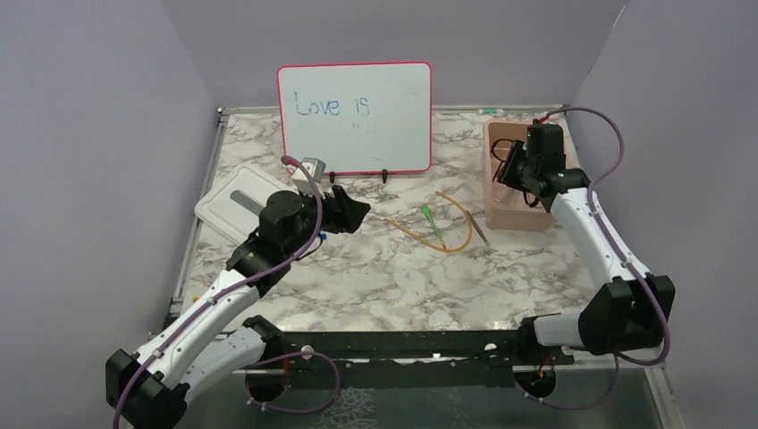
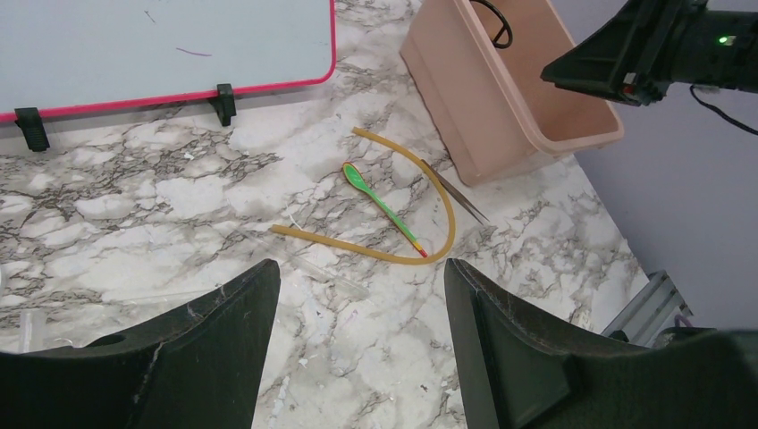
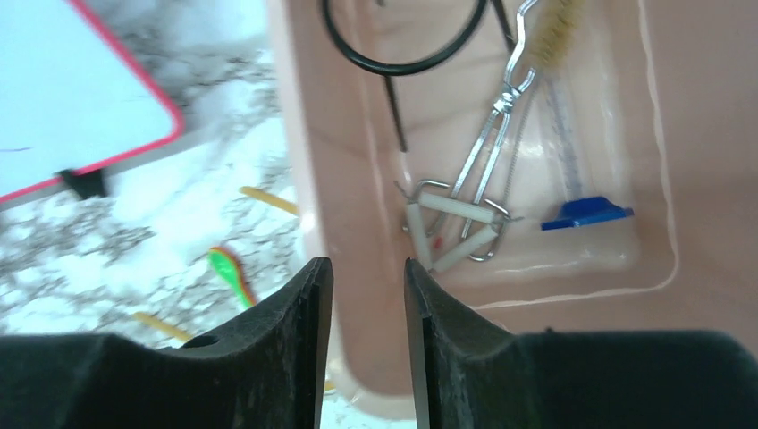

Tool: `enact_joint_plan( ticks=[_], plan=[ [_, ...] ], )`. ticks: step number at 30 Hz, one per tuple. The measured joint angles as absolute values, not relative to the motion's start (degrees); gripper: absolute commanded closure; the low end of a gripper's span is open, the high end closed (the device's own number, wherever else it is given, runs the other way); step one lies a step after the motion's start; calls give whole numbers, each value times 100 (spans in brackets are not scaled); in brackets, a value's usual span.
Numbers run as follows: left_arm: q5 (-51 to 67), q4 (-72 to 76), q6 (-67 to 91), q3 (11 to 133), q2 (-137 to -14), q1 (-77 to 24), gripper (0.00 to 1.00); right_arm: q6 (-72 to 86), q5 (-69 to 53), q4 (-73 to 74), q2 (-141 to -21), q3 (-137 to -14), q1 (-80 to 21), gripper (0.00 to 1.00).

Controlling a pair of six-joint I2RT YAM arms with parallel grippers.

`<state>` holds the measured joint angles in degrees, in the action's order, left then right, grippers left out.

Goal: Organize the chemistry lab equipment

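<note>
A pink bin (image 3: 357,179) holds a black wire ring (image 3: 402,64), metal tongs (image 3: 487,134), a wire triangle with white sleeves (image 3: 456,228), a brush (image 3: 554,27) and a blue-capped clear tube (image 3: 581,213). My right gripper (image 3: 368,268) hangs over the bin's left wall, open with nothing between its fingers. On the marble lie an amber rubber tube (image 2: 393,255), a green spoon (image 2: 380,198), thin metal forceps (image 2: 456,192) and a faint clear tube (image 2: 331,277). My left gripper (image 2: 362,277) hovers open and empty, near the clear tube and left of the amber tube (image 1: 447,234).
The red-framed whiteboard (image 1: 354,116) stands at the back on black feet. A white rectangular lid (image 1: 237,207) lies at the left under the left arm. The pink bin (image 1: 518,192) sits at the right, near the wall. A metal rail edges the table.
</note>
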<state>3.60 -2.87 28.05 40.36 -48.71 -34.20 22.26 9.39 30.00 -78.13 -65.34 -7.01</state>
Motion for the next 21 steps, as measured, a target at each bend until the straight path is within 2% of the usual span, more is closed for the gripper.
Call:
enact_joint_plan(
  ticks=[5, 10, 21],
  plan=[
    [357, -290, 2803, 4036, -4871, -3420, 29, 2086, 165, 2969, -7303, -6587, -873, 58],
    [272, -316, 2805, 4036, -4862, -3420, 29, 2010, -84, 2834, -7273, -6619, -2132, 57],
    [-93, -252, 2847, 3844, -4294, -3420, 29, 2239, 80, 2241, -8871, -6412, -3909, 58]
  ],
)
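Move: The right hand, empty over the bin, has the clear glass tube about 25 cm to its left, 4 cm back and 17 cm below. The green spoon lies some 10 cm right of that tube and 3 cm farther out; the tweezers lie about 3 cm left of the right hand and 2 cm back. From the left hand, the glass tube is roughly 10 cm ahead, 7 cm right and 24 cm below. Right hand arcs from the bin about 23 cm left, then down towards the glass tube; left hand retreats. ##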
